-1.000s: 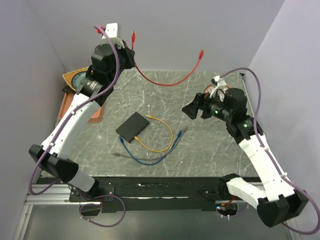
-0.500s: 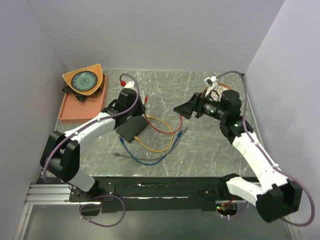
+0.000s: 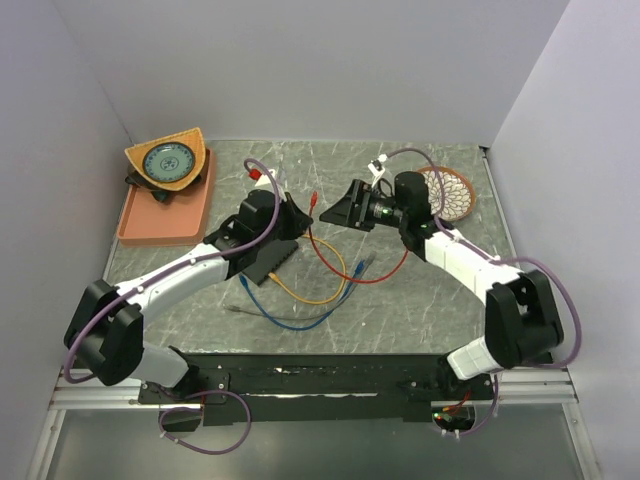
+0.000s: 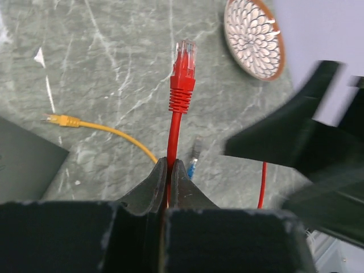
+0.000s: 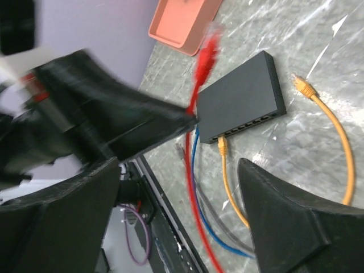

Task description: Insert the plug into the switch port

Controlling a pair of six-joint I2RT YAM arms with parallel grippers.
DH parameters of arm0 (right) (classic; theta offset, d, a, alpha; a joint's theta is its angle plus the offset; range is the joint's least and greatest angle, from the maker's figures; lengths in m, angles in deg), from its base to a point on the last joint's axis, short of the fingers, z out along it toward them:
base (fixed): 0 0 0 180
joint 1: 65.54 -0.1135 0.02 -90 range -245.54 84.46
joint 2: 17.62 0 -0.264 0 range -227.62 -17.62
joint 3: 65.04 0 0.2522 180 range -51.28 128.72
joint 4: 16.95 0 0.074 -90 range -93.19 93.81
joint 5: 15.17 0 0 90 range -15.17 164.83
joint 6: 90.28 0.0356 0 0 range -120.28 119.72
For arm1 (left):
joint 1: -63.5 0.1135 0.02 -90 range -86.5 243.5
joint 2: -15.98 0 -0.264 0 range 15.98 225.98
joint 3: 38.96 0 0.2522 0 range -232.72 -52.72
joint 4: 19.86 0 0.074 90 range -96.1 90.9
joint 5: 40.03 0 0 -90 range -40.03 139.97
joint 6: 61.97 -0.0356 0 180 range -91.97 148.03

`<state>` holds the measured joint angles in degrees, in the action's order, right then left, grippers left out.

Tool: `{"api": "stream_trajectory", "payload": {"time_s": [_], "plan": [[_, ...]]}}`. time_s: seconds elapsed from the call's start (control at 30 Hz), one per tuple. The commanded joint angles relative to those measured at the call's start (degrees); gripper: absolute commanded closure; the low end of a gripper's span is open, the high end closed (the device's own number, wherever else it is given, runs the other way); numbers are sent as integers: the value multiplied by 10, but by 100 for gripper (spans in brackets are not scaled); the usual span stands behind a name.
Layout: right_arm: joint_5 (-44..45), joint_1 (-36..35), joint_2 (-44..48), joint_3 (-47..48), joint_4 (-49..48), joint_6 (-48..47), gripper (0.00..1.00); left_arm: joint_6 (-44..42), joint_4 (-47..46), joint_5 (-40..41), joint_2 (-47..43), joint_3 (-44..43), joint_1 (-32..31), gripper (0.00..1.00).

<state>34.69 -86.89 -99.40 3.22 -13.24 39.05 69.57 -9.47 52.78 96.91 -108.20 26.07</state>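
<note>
My left gripper (image 3: 296, 213) is shut on a red cable just behind its red plug (image 3: 316, 200). In the left wrist view the plug (image 4: 183, 62) sticks up above the closed jaws (image 4: 169, 165). The flat black switch (image 3: 262, 257) lies under my left arm. The right wrist view shows the switch (image 5: 242, 96) with its row of ports (image 5: 253, 124) on the near long side. A yellow plug (image 5: 223, 145) sits in one port. The red plug (image 5: 207, 54) hangs above the switch's far corner. My right gripper (image 3: 338, 213) is open and empty, close to the right of the plug.
An orange tray (image 3: 150, 225) with a fan-shaped holder stands at the back left. A woven coaster (image 3: 452, 192) lies at the back right. Yellow (image 3: 318, 298), blue (image 3: 300, 322) and grey cables lie loose in front of the switch. The red cable (image 3: 378, 279) loops rightwards.
My left arm came down from high at the back with the red cable to just over the switch. My right arm swung left, close to the held plug.
</note>
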Motion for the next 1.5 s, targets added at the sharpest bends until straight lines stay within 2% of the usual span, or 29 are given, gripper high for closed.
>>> {"api": "stream_trajectory", "payload": {"time_s": [0.0, 0.03, 0.17, 0.27, 0.33, 0.57, 0.87, 1.2, 1.3, 1.33, 1.37, 1.47], "plan": [[-20, -6, -36, 32, -104, 56, 14, 14, -38, 7, -37, 9, -14, 99], [-24, -6, -41, 31, -135, 65, 15, 16, -38, 4, -38, 10, -15, 99], [-28, -8, -67, 40, -154, 87, 25, 14, -41, -3, -39, 6, -22, 99], [-24, -7, -74, 38, -182, 101, 29, 14, -41, -5, -38, 3, -29, 99], [-27, -7, -82, 44, -184, 106, 29, 14, -37, -6, -35, -1, -34, 99], [-51, -9, -118, 58, -207, 132, 44, 11, -30, 4, -38, -9, -41, 99], [-64, -29, -123, 54, -227, 139, 57, 20, -23, 18, -42, -19, -41, 99], [-70, -37, -116, 32, -249, 146, 62, 40, -22, 41, -46, -23, -43, 99], [-71, -37, -113, 33, -245, 145, 80, 44, -18, 50, -51, -24, -44, 99], [-70, -38, -111, 35, -240, 138, 95, 44, -20, 51, -52, -23, -44, 99], [-67, -37, -111, 39, -232, 134, 99, 43, -21, 52, -54, -22, -44, 99], [-62, -37, -102, 45, -210, 109, 100, 40, -19, 54, -65, -16, -44, 93]]}}
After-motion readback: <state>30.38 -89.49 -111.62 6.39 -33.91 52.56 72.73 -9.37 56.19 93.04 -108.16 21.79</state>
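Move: The red plug, its cable gripped in the left fingers, stands about 5 cm ahead of the right hand, 6 cm to its left and 1 cm lower; it is some 4 cm ahead of the left hand and 1 cm above it. On the table, nearly 20 cm below the right hand, lie the switch (about 16 cm left, 4 cm ahead), the loose yellow plug (7 cm left, 10 cm ahead) and the blue plug (8 cm right, 1 cm ahead). The right hand reaches left and forward to the red plug, about 5 cm in all, tipping its fingers up some 10 degrees while the wide-open fingers narrow, then stays in place as they shut and pinch the plug's boot just ahead of the left fingers. The left hand keeps its closed grip on the cable below the boot and presents the plug, easing back about 2 cm and slightly right, then rising to about 3 cm above its start. ##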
